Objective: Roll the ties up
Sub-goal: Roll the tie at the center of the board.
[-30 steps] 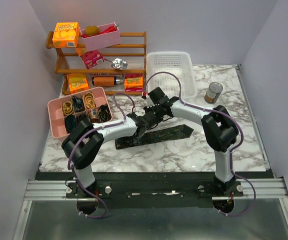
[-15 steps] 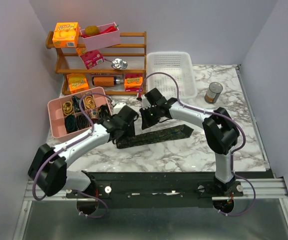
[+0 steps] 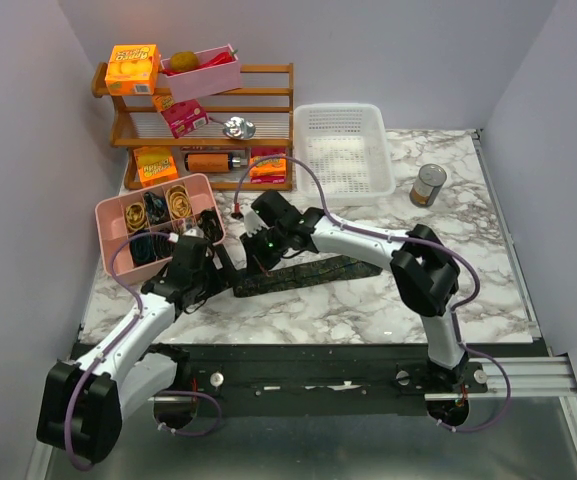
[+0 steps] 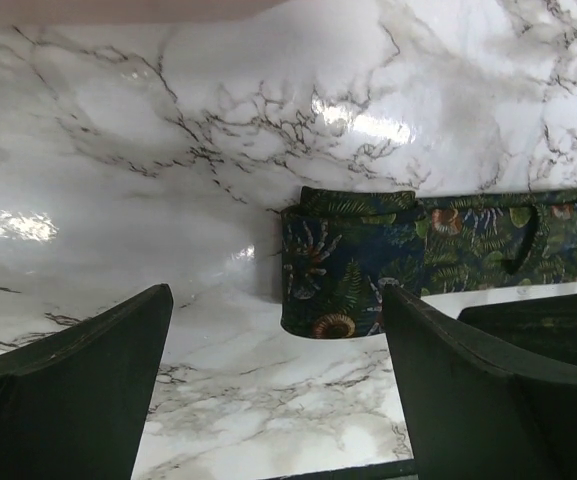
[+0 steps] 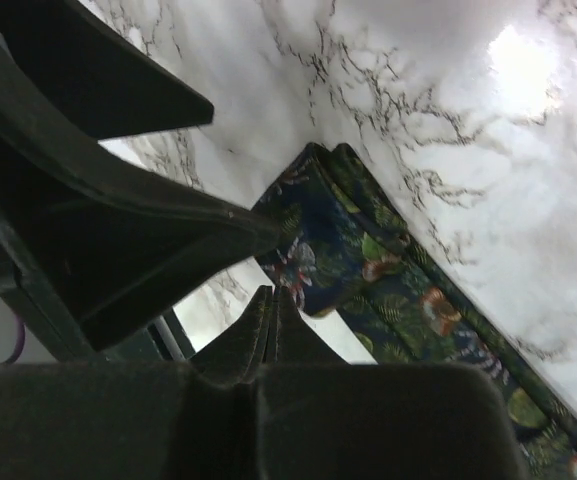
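One tie [image 3: 318,272] lies flat across the marble table, dark fabric with a green and gold leaf print. Its folded left end [image 4: 348,270] shows in the left wrist view, just beyond my left gripper [image 4: 278,400]. That gripper is open, its fingers spread wide on either side with the tie's folded end showing between them. In the top view my left gripper [image 3: 218,268] sits just left of the tie's end. My right gripper [image 5: 273,300] is shut with nothing in it, its tips at the near edge of the tie's end [image 5: 368,270]. In the top view my right gripper [image 3: 256,262] hovers over that same end.
A pink divided tray [image 3: 113,262] of elastic loops stands at the left. Behind it is a wooden shelf [image 3: 268,130] with boxes and a bottle. A white basket [image 3: 343,150] and a tin can [image 3: 428,185] sit at the back right.
My left arm has pulled back to the left and its jaws have opened wider. My right gripper, still shut, has slid left along the tie to its left end.
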{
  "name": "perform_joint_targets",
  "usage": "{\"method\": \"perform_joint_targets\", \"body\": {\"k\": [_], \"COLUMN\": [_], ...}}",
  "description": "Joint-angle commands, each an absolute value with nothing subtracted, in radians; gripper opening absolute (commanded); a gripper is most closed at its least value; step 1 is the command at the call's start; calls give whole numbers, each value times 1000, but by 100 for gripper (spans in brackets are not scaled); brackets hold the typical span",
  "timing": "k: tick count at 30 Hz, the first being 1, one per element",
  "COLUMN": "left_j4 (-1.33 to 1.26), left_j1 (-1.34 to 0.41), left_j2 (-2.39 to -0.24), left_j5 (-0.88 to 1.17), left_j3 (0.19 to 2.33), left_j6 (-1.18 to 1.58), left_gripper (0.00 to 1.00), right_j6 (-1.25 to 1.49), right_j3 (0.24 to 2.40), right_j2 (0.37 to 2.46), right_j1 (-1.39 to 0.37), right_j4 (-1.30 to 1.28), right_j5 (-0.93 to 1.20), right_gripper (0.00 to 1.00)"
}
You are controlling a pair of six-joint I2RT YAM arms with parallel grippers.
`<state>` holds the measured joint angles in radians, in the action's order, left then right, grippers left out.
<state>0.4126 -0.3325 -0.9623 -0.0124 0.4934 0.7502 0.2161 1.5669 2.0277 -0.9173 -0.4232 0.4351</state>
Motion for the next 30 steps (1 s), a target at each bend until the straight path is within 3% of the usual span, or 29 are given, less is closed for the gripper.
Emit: {"method": "perform_joint_targets", "body": {"k": [1, 16, 26, 30], "left_j4": [278, -29, -136, -196], "left_j1": [-276, -253, -253, -252], "left_j2": [-922, -969, -992, -1014], "left_j5": [166, 262, 227, 241], "left_j3": [413, 267, 212, 192], "left_j6": [767, 856, 871, 874], "left_gripper": [95, 88, 61, 56], "right_j6": [216, 199, 196, 195], "right_j3": [1612, 1614, 1618, 1624], "right_j2": [2105, 2171, 2195, 2200], "right_j1": [-922, -920, -902, -897], "right_j4": [-422, -449, -466, -466], "right_j5": [460, 344, 368, 382], "right_gripper": [1, 0, 1, 1]}}
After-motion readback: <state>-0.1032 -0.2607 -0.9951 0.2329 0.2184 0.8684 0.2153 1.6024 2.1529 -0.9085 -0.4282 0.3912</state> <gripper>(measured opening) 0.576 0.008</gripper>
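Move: The rolled end of the tie lies about 4 cm to the left hand's right, 1 cm farther out and 3 cm below its open fingers. From the shut right fingertips, the same roll is some 6 cm below, 3 cm to the left and 1 cm farther out. The middle of the tie's flat length is roughly 21 cm right of the left hand and 4 cm ahead; the pink box's middle is about 14 cm to that hand's left and 14 cm ahead. The right hand, fingers kept shut, comes down about 5 cm, most of it early, then creeps a centimetre forward and brings its tips onto the right edge of the rolled end, where the flat length begins. The left hand moves about 3 cm to the right and 2.5 cm down, its left side dipping some 15 to 20 degrees, and its wide-open fingers straddle the roll from left and right and close to a little over half their opening around it. ##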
